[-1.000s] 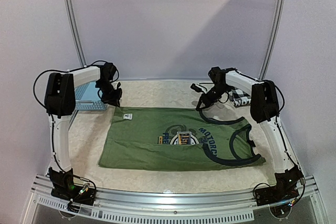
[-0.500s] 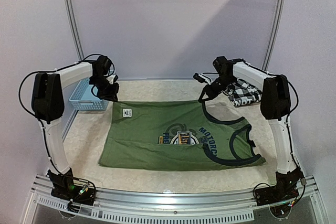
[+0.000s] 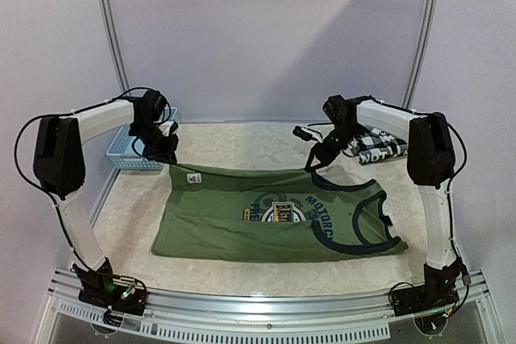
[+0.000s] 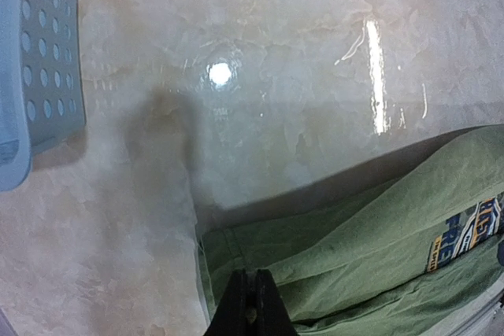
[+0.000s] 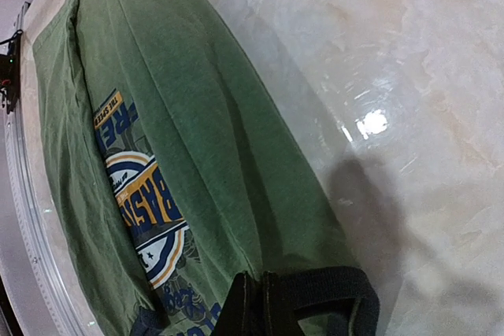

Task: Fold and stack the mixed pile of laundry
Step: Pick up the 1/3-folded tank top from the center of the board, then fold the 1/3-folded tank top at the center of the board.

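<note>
The olive-green sleeveless shirt (image 3: 266, 215) lies spread across the table with its blue-orange chest emblem (image 3: 278, 213) facing up. My left gripper (image 3: 168, 157) is shut on the shirt's far left hem corner; in the left wrist view the gripper (image 4: 250, 300) pinches the green fabric (image 4: 378, 234). My right gripper (image 3: 313, 163) is shut on the underarm corner at the shirt's far edge, where the dark trim begins. In the right wrist view that gripper (image 5: 256, 300) clamps the green cloth (image 5: 197, 116) at the end of the dark trim. The black-and-white checked shirt (image 3: 377, 144) sits bunched at the back right.
A light blue lattice basket (image 3: 127, 151) stands at the back left, just left of my left gripper, and shows in the left wrist view as the basket wall (image 4: 43, 76). The glossy marble-look tabletop (image 3: 242, 138) ends at a metal rail (image 3: 266, 305) in front.
Both arms swung their elbows outward while holding the shirt's far edge, which rose and shifted back a little, and is still raised. The checked shirt came out from behind the right arm.
</note>
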Motion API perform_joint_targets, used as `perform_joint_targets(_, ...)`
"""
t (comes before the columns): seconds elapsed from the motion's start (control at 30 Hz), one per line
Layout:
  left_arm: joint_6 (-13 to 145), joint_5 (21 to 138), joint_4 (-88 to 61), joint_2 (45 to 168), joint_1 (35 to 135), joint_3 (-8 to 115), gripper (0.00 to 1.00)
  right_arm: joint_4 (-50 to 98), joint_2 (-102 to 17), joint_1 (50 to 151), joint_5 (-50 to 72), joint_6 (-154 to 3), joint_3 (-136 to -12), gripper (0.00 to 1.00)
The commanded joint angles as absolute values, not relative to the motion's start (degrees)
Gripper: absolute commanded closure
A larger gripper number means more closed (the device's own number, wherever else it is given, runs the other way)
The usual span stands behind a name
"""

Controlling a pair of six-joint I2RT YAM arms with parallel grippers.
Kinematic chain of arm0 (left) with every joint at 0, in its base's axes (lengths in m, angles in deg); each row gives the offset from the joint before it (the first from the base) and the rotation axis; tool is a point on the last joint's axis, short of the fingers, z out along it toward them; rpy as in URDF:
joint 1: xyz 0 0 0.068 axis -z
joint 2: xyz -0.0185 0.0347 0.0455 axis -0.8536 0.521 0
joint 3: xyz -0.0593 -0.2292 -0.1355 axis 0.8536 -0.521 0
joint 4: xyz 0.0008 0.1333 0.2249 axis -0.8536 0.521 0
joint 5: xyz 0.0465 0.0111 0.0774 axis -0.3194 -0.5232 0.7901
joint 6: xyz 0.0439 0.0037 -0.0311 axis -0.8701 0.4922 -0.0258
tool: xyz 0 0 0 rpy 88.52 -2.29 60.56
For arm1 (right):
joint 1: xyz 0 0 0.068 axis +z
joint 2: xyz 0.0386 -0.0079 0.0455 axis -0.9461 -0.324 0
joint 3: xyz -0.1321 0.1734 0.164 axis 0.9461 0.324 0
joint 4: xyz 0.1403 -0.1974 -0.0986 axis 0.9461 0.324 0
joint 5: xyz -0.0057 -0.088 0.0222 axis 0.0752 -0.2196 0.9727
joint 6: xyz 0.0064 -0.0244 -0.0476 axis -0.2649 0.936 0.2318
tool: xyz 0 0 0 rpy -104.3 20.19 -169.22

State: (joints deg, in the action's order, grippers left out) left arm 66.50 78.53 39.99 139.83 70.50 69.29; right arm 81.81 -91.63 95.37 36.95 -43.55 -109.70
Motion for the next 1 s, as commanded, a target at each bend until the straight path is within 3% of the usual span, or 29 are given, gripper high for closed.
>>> perform_joint_targets(0.0,65.2,77.6,42.0,138.0,71.3,66.4,1.00,81.5,-87.0,96.4,36.1,-42.0,-105.2,1.00)
perform_joint_targets(0.47,63.7,79.0,43.6,137.6,72.3,59.6,1.00,76.6,-81.2,98.7,36.6,-42.3,-88.3,1.00)
perform_joint_targets(0.97,63.1,81.0,44.2,135.7,73.3,54.4,1.00,75.7,-80.1,100.0,36.6,-42.4,-83.8,1.00)
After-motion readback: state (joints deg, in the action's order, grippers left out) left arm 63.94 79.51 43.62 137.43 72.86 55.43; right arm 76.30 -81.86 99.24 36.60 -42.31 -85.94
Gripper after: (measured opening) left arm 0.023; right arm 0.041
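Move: Both hands already hold the lifted far edge of the tank top, some 7 cm above the board. Its near edge, where the held cloth is going, lies about 28 cm straight back from each hand. The printed logo is 13 cm back and 28 right of the left hand, 6 left of the right. The basket is 13 cm ahead and 12 left of the left hand, the plaid stack 16 ahead and 22 right of the right. Both closed grippers draw the tank top's far edge back about 9 cm, sinking some 5, towards its near edge. ##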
